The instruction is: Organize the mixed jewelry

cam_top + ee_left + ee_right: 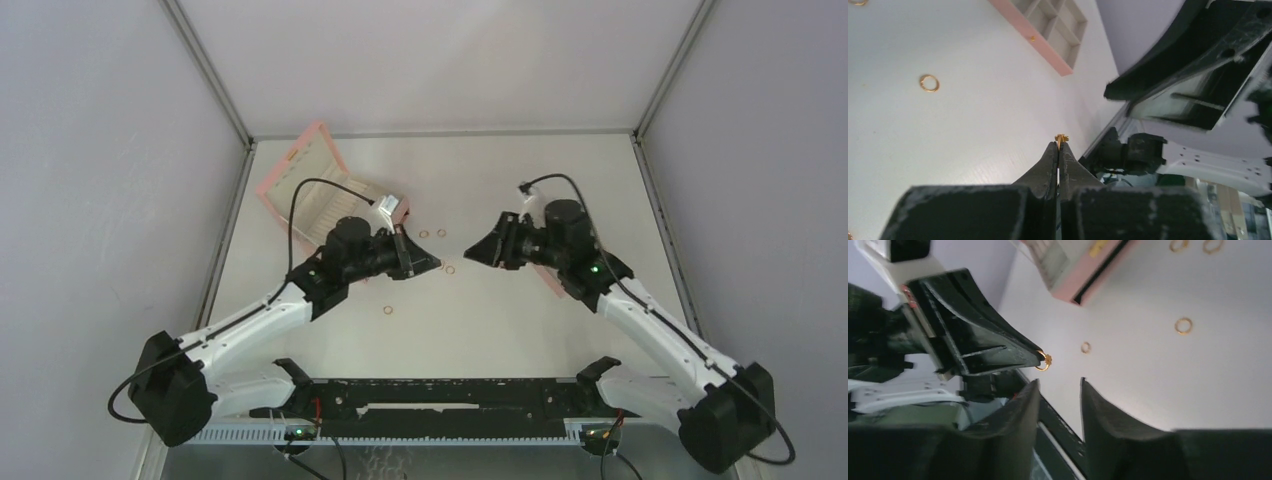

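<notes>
The mixed jewelry is small orange-copper rings. My left gripper [436, 264] [1058, 144] hangs above the table's middle, shut on one ring [1061, 136] [1046, 360] that pokes out past its tips. My right gripper [470, 252] [1058, 382] faces it a short way off, open, with nothing between its fingers. Loose rings lie on the table: two side by side [424, 234] [441, 232], one under the gripper tips [450, 269] and one nearer the bases [388, 311]. The left wrist view shows one whole loose ring [929, 83] and parts of two more.
A pink box [310, 190] [1083, 265] lies open at the back left behind my left arm. A pink-edged compartmented tray [1048, 27] [548, 278] lies partly under my right arm. Grey walls close in the table on three sides.
</notes>
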You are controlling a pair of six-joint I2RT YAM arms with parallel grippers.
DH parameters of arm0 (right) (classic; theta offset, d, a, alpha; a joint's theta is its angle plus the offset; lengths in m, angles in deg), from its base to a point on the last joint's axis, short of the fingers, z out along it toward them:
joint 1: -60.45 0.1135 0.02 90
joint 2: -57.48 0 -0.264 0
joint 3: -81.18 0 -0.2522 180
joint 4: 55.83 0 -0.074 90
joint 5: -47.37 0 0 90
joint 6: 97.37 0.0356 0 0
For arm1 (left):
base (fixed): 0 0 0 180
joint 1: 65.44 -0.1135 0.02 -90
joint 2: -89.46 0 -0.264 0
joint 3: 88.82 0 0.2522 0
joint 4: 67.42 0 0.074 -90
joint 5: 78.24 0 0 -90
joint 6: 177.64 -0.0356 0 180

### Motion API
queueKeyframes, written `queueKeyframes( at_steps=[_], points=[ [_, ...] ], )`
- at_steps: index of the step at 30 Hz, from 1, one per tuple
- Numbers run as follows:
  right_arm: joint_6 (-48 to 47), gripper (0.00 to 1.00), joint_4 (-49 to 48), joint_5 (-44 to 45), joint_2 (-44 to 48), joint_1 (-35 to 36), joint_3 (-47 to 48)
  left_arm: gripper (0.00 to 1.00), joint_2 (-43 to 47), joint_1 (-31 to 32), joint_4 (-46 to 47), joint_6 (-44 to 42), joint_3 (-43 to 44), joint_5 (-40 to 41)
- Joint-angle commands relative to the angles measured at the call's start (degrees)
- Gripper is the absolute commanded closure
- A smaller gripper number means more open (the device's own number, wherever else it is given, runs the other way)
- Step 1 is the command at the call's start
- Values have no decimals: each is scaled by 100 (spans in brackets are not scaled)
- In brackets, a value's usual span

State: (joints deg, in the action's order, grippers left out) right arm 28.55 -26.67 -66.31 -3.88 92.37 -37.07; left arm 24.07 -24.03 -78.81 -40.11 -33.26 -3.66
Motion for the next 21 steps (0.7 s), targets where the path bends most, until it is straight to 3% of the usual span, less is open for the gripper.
queueKeyframes(
  at_steps=[1,4,10,21],
  points=[
    [731,46,-2069,-2023,578,-753,-730,100,422,-379,233,-343,114,-1335],
    [1191,35,-3132,-2769,585,-883,-1080,100,493,-444,283,-390,188,-1987],
    [2262,28,-5137,-3554,331,-857,-1467,100,699,-441,696,-389,219,-2818],
    [2700,30,-6086,-3757,-245,-394,-1466,100,825,-461,1090,-119,143,-2867]
  ],
)
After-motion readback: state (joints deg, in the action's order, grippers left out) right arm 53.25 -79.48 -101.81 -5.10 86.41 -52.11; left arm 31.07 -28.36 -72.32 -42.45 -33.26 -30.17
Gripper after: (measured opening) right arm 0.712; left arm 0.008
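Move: The ring is pinched in my shut left fingertips, about 5 cm to the left of my right hand, 1 cm back and 1 cm lower. The right fingers it is offered to are thus about 5 cm to the right of my left hand, 1 cm ahead and 1 cm higher. A loose ring lies on the table some 15 cm below my left hand, 5 cm ahead and 3 cm to its right; a far ring lies 14 cm ahead and 2 cm to its right, just as low. I draw both hands back and up together, some 6 to 7 cm each way, swinging them round until the fingers lie nearly level and face each other. My left hand keeps its pinch on the ring. My right hand opens wide and rolls some 30 degrees with its left side rising; it first drifts a little right, then comes back left towards the ring, stopping just short. ##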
